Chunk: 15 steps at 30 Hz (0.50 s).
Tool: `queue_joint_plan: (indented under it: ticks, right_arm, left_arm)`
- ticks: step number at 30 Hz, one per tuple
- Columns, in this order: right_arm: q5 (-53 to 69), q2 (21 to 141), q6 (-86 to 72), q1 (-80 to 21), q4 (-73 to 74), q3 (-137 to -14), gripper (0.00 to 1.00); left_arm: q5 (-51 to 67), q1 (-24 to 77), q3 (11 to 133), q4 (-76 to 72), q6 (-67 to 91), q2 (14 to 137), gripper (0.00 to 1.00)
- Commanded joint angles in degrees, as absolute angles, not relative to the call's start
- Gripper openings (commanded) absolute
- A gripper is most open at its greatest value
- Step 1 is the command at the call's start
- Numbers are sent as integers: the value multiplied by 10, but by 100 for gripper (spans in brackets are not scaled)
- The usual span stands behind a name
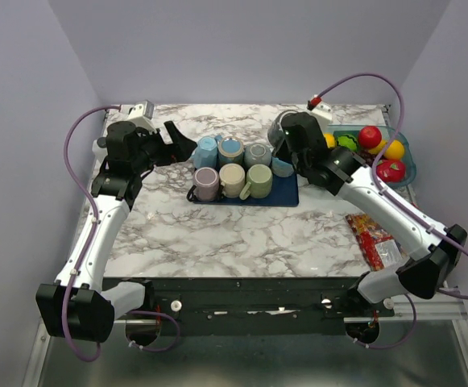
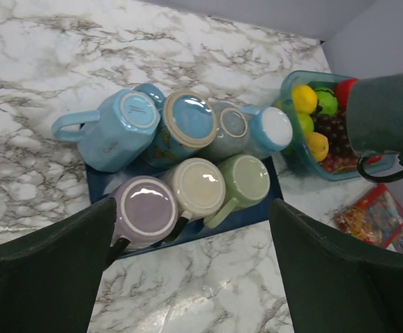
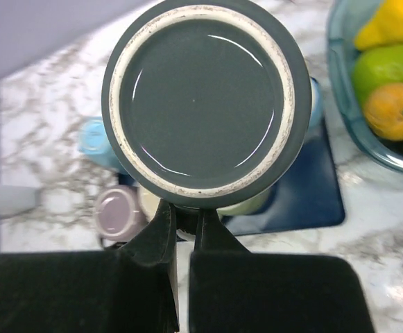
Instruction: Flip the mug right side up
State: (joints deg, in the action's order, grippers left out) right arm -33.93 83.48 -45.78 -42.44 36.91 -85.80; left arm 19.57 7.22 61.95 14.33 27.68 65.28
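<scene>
A dark grey mug [image 3: 207,97] hangs in the air over the right end of the blue mat [image 1: 286,196]. My right gripper [image 3: 186,215] is shut on its handle, and the mug's white-ringed base faces the wrist camera. From above, the mug [image 1: 280,127] shows just behind the arm's wrist. It also fills the upper right corner of the left wrist view [image 2: 388,114]. My left gripper [image 2: 187,277] stands open, empty, above bare marble just left of the mat, near the light blue mug.
Several mugs stand upside down on the mat, among them a cream one [image 1: 232,179] and a green one [image 1: 259,180]. A light blue mug [image 2: 114,128] stands upside down at the left. A fruit bowl [image 1: 403,149] and a snack packet [image 1: 374,239] sit at the right.
</scene>
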Motion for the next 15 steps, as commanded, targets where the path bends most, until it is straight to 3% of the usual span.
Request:
queue_joint_plan:
  ticks: [1,9,15]
  right_arm:
    - [-257,800,-410,-428,231,-898,1]
    - [-89,781,-404,-422,100,-926,1]
    - [-12,781,-432,-422,6,-930,1]
  left_arm:
    - [284,75,635,84,348,650,99]
    - [440,108,618,-144,481,651,99]
    - [464,157,628,-292,600,683,99]
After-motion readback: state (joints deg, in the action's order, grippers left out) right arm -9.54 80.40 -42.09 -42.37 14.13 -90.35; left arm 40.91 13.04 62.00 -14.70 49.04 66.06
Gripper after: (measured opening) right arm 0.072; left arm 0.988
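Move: The left hand's target, the dark mug held in the right fingers, is some 25 cm to its right, 5 cm ahead and slightly higher. Below the left hand, the purple mug is about 5 cm ahead and the light-blue mug 13 cm ahead, both 1 cm right. From the right hand, the left gripper is about 25 cm left, level; some 22 cm below, the green mug is 3 cm ahead and 6 left, the blue-white mug 10 ahead and 2 right. Still pinching the dark mug by its handle, the right fingers carry it up about 14 cm and leftwards towards the left gripper, the wrist turning counter-clockwise, tipping up and rolling its left side higher. Open and empty, the left hand comes up and to the right towards the mug, then also back a little, turning some 25 degrees clockwise, its left side dropping and fingertips tipping up. ##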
